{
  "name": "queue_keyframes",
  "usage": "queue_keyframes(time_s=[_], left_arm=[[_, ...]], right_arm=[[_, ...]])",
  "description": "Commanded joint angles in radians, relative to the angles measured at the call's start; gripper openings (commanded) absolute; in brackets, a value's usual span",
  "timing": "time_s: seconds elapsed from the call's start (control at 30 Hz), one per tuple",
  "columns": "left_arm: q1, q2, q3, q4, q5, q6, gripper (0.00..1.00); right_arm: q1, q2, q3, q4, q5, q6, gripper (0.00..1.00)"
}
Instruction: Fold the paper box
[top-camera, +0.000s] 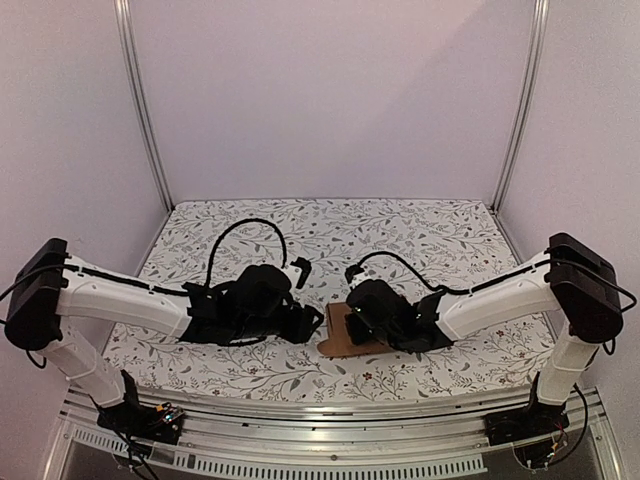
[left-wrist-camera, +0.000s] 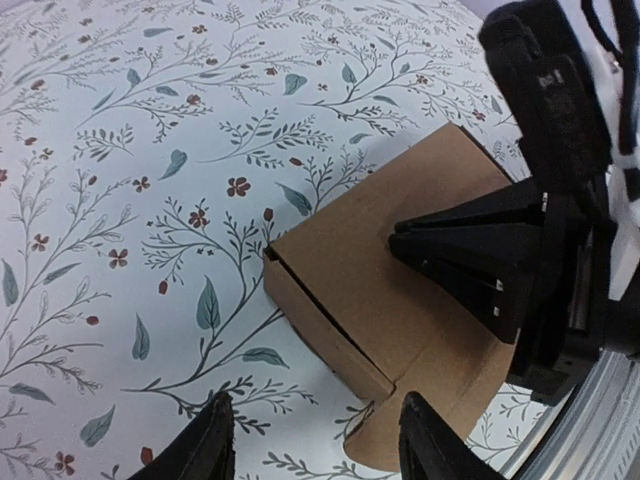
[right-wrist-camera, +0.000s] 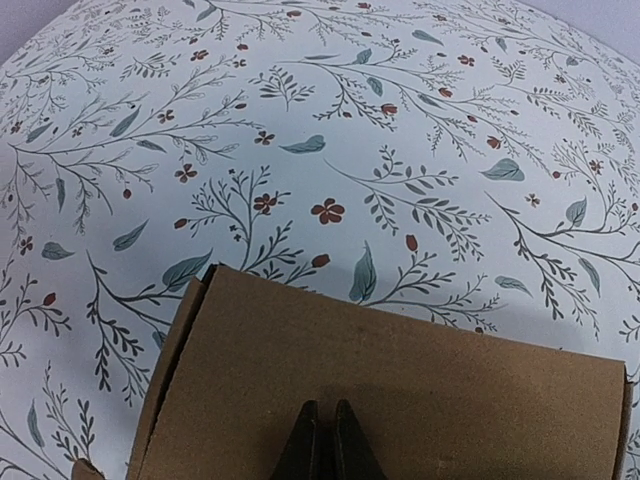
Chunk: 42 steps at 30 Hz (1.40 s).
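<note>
The paper box (left-wrist-camera: 370, 280) is a small brown carton lying on the floral cloth, lid down, with a dark seam along its left side. A rounded flap (left-wrist-camera: 425, 420) sticks out at its near corner. My left gripper (left-wrist-camera: 320, 445) is open just short of that corner, its right finger (left-wrist-camera: 440, 445) next to the flap, with nothing held. My right gripper (right-wrist-camera: 325, 415) is shut, its tips pressed together on top of the box (right-wrist-camera: 420, 390). From above, the box (top-camera: 338, 345) shows between the left gripper (top-camera: 312, 323) and the right gripper (top-camera: 355, 322).
A floral tablecloth (top-camera: 400, 240) covers the table. Metal frame posts (top-camera: 145, 110) stand at the back corners, and a metal rail (top-camera: 330, 415) runs along the near edge between the arm bases. Plain walls close in the sides and back.
</note>
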Motion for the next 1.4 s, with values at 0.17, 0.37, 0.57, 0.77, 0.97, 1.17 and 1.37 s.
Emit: queue_keyframes(time_s=[0.17,0.37,0.57,0.77,0.97,1.17,1.37], left_arm=[[0.062,0.161,0.145,0.016,0.147,0.076,0.56],[0.065,0.248,0.218,-0.046,0.138,0.077,0.55],[0.065,0.276,0.254,-0.119,0.12,0.088,0.55],[0.065,0.299,0.275,-0.163,0.094,0.101,0.54],[0.064,0.326,0.303,-0.205,0.094,0.109,0.53],[0.064,0.333,0.321,-0.236,0.09,0.12,0.53],[0.064,0.323,0.324,-0.265,0.086,0.136,0.52]], right_arm=[[0.001,-0.112,-0.016,-0.127,-0.077,-0.017,0.1],[0.0,-0.156,-0.003,-0.167,-0.08,-0.031,0.12],[0.0,-0.218,-0.01,-0.214,-0.039,-0.055,0.17],[-0.008,-0.284,-0.022,-0.297,-0.005,-0.084,0.34],[-0.033,-0.327,-0.025,-0.38,-0.006,-0.104,0.55],[-0.119,-0.364,-0.07,-0.424,-0.081,-0.098,0.67],[-0.204,-0.402,-0.135,-0.413,-0.199,-0.078,0.78]])
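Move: The right hand's closed fingertips are on the paper box's lid. The box's right end lies about 10 cm to the right, level fore and aft and 2 cm lower; the box's middle is 3 cm to the right, 1 cm back. From the left hand, the box's left end is some 4 cm right, 2 cm ahead and 6 cm down, with the front left flap 3 cm right and 3 cm back, 8 cm below. The right fingertips lift off the lid, rising about 6 cm while drawing slightly back, then swing some 10 cm right, opening wide and starting to sink over the box's right end. Meanwhile the left hand goes right and forward, then down about 5 cm, rolling its left side up some 10 degrees, until its still half-open fingers come to either side of the left edge. ##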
